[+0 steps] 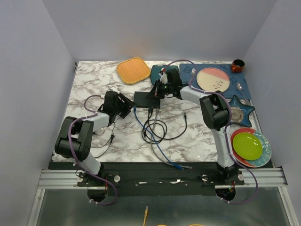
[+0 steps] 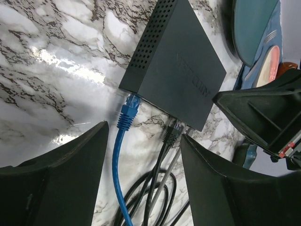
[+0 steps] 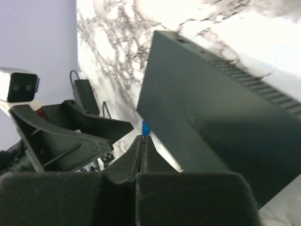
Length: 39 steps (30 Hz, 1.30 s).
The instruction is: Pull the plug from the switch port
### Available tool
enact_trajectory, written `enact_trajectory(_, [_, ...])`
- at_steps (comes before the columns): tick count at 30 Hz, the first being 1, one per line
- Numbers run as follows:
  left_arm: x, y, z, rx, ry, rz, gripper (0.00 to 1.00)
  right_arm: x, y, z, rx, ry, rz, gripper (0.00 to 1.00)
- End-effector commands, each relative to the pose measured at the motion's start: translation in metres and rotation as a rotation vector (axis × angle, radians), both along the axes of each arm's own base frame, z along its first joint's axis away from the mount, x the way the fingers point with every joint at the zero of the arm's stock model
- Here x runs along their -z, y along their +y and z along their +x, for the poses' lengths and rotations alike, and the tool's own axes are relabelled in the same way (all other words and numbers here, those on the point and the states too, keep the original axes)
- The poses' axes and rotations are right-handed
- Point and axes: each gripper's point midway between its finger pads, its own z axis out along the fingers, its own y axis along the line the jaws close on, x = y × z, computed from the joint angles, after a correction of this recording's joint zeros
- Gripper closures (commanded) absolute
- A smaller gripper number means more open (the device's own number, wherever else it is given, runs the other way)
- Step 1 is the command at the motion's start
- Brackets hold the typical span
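The switch (image 1: 145, 99) is a flat matte-black box in the middle of the marble table; it also shows in the left wrist view (image 2: 178, 70) and the right wrist view (image 3: 211, 127). A blue plug (image 2: 128, 110) and a black plug (image 2: 171, 134) sit in ports on its near side, with a grey cable beside the black one. My left gripper (image 2: 143, 174) is open and empty, its fingers on either side of the cables just short of the plugs. My right gripper (image 3: 144, 139) is shut and empty over the switch's top, by its far right part (image 1: 157, 89).
Black cable loops (image 1: 157, 129) and the blue cable (image 1: 162, 153) trail toward the near edge. An orange mat (image 1: 133, 70) and a teal square plate (image 1: 157, 70) lie behind the switch. A blue placemat with a pink plate (image 1: 213, 79), a star dish (image 1: 237, 112) and stacked plates (image 1: 248, 145) fill the right side.
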Motion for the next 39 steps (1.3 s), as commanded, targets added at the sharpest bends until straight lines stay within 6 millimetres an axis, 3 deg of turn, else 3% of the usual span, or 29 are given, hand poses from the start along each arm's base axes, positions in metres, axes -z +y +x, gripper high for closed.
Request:
enact_trajectory(1, [0.011, 0.002, 0.009, -0.021, 0.034, 0.024, 0.27, 0.020, -0.001, 0.006, 0.016, 0.041, -0.104, 0.99])
enact_trajectory(6, [0.024, 0.000, 0.009, -0.014, 0.072, 0.042, 0.27, 0.033, -0.019, 0.009, 0.062, 0.033, -0.220, 0.99])
enact_trajectory(15, [0.029, -0.006, 0.014, 0.002, 0.048, 0.027, 0.35, 0.055, -0.021, -0.005, 0.046, 0.109, -0.232, 0.99])
enact_trajectory(21, [0.031, 0.002, 0.013, -0.023, 0.001, -0.025, 0.37, 0.054, -0.019, -0.007, 0.044, 0.116, -0.204, 0.99])
enact_trajectory(28, [0.034, -0.003, 0.013, -0.031, -0.064, -0.164, 0.37, 0.056, -0.015, -0.007, 0.036, 0.128, -0.195, 0.99])
enact_trajectory(35, [0.040, -0.007, 0.020, -0.041, -0.069, -0.214, 0.44, 0.057, -0.014, -0.006, 0.037, 0.134, -0.189, 0.99])
enact_trajectory(39, [0.044, -0.009, 0.020, -0.043, -0.065, -0.238, 0.53, 0.059, -0.013, -0.007, 0.035, 0.146, -0.187, 0.99])
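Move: About 3 cm ahead of the left hand, 2 cm to its right and 4 cm below sits the blue plug in the switch's near side; the black plugs are roughly 8 cm right of that plug, level with it. The switch's middle lies some 3 cm left of the right hand, 2 cm nearer the base and 5 cm down. From the right hand, the blue plug is about 7 cm back, 9 cm left and 6 cm lower. Lowering its shut fingertips about 3.5 cm and slightly right, the right hand tips them some 10 degrees further down onto the switch's top, then holds there. The left hand sinks about 3 cm, then eases forward to the blue plug, some 2.5 cm forward in all, rolling its left side down and partly closing its fingers around the plug without a clear grip. ##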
